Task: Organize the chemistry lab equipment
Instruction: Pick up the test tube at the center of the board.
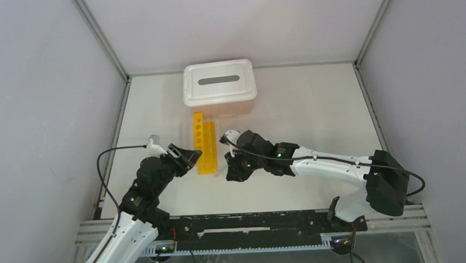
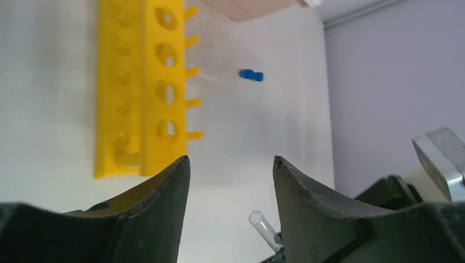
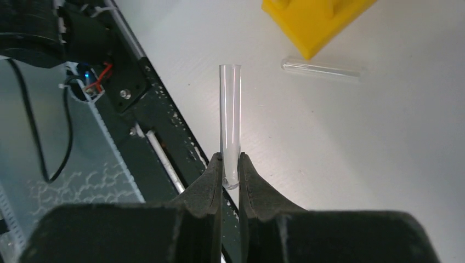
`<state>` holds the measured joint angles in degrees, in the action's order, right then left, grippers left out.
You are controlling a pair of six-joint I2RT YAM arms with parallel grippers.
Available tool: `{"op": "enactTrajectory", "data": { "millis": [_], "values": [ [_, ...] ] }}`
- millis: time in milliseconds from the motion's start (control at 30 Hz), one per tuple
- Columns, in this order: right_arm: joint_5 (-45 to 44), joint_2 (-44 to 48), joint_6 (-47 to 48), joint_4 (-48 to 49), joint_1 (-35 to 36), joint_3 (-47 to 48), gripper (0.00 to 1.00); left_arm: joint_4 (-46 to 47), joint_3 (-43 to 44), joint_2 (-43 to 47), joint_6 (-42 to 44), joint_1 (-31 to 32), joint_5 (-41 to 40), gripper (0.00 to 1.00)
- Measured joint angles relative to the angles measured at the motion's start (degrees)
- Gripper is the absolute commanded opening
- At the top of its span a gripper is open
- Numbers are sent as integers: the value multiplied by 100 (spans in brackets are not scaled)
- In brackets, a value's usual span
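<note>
A long yellow rack [image 1: 204, 143] with round holes lies on the table's middle, also in the left wrist view [image 2: 140, 87]. Just right of it in that view is a faint clear tube with a blue cap. My right gripper [image 3: 231, 159] is shut on the rounded end of a clear glass tube [image 3: 230, 115], right of the rack's near end [image 1: 232, 170]. Another clear tube [image 3: 321, 70] lies on the table by the rack's corner [image 3: 315, 22]. My left gripper [image 2: 230, 161] is open and holds nothing, at the rack's near left [image 1: 189, 156].
A pink bin with a white slotted lid [image 1: 219, 81] stands behind the yellow rack at the back. A black rail [image 1: 252, 225] runs along the near table edge, close below the held tube. Grey walls close in the table on both sides.
</note>
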<state>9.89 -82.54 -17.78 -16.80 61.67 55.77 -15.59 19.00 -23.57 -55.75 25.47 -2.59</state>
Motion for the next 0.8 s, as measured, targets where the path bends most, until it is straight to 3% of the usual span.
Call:
{"op": "enactTrajectory", "data": {
  "millis": [267, 800],
  "values": [
    [846, 234, 367, -146, -192, 131, 11, 2, 129, -4, 66, 0, 1283, 62],
    [1473, 433, 728, -282, -289, 195, 11, 378, 129, -391, -35, 0, 3064, 57]
  ]
}}
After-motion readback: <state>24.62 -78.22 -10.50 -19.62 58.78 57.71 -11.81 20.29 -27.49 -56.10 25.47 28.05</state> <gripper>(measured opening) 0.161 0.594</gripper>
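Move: The test tube in the right gripper has its middle about 9 cm right of the left hand, 6 cm back and some 3 cm lower. The yellow rack's middle is roughly 3 cm ahead of the left hand, 3 cm right and 13 cm below; a second tube lies off the rack's near right corner, 6 cm back, 8 cm right and 14 cm below the left hand. From the right hand, the left gripper is about 8 cm ahead, 13 cm left and 3 cm higher. Swinging right and back by some 9 cm and rising a little, the left hand closes in on the held tube's open end, turning about 30 degrees clockwise and dipping its left side, fingers staying open. The right hand keeps its pinch on the tube's closed end and lifts it about 4 cm, drawing slightly back and turning a little counter-clockwise. ##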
